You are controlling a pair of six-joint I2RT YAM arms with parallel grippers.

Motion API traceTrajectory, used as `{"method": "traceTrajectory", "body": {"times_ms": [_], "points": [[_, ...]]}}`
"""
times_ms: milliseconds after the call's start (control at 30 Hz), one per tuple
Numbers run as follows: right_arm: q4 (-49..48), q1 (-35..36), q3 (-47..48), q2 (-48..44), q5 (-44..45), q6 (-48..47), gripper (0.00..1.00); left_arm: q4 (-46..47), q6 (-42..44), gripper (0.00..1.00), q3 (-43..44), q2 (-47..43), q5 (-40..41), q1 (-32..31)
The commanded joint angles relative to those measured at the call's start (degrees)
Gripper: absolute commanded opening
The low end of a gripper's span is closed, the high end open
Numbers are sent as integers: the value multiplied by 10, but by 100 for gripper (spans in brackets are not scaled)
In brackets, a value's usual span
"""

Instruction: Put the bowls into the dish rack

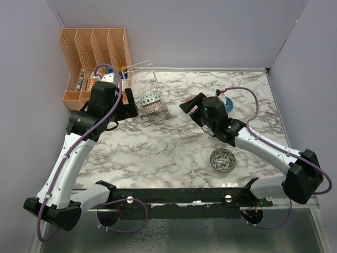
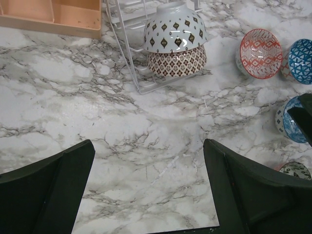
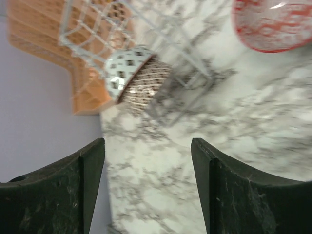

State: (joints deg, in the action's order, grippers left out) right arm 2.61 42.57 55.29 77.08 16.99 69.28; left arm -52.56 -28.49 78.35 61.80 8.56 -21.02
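Observation:
The wire dish rack (image 1: pixel 143 87) stands at the back left and holds two bowls on their sides: a white one with dark diamonds (image 2: pixel 174 29) and a brown one (image 2: pixel 176 62) right under it. To their right a reddish-pink bowl (image 2: pixel 261 52) and a blue bowl (image 2: pixel 300 54) sit on the marble. Another blue-patterned bowl (image 2: pixel 285 119) is partly hidden. A dark grey-green bowl (image 1: pixel 222 160) lies nearer the front. My left gripper (image 2: pixel 148 161) is open over bare marble beside the rack. Just past the reddish-pink bowl (image 3: pixel 273 24), my right gripper (image 3: pixel 148 165) is open and empty.
A peach slotted organiser (image 1: pixel 95 58) stands behind the rack in the back left corner. Lilac walls close the table at the back and on both sides. The black bar with the arm bases (image 1: pixel 179 196) runs along the near edge.

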Motion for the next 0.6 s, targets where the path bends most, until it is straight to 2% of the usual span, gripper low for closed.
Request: {"method": "traceTrajectory", "body": {"times_ms": [0,167,267,367,467,567], "points": [[225,-34,36,-16,-43,-105,73,44,-20,97,15,10,7,-2],[324,-53,103,25,-48,-274,75,56,-22,97,19,15,8,-2],[334,-55,163,71,-23,-380,75,57,-25,97,22,17,9,-2],[304,-57,227,129,-32,-480,75,62,-30,97,18,16,8,-2],[300,-59,290,210,-25,-536,74,64,-37,97,18,20,3,-2],[292,-64,336,275,-16,-559,67,64,-41,97,22,22,1,-2]]}}
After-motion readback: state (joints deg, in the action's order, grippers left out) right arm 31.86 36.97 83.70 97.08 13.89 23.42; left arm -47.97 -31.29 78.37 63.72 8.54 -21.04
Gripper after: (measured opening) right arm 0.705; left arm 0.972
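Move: The red bowl lies about 12 cm ahead of the right gripper, some 7 cm to its right and 17 cm below. The stacked bowls in the dish rack are about 11 cm ahead and 17 cm to the left of this gripper. The far blue bowl sits level with the red one, roughly 13 cm right of it, and the near blue bowl about 11 cm nearer than that. From the left gripper, the red bowl is some 17 cm ahead, 28 cm right and 25 cm below. Swing the right gripper away from the rack, right and down about 5 cm, then curve forward some 6 cm, easing slightly left, towards the red bowl. Meanwhile roll the hand roughly 50 degrees, its left side dropping as it swings counter-clockwise, so the fingers point more steeply down. Keep the fingers open and touch nothing. ##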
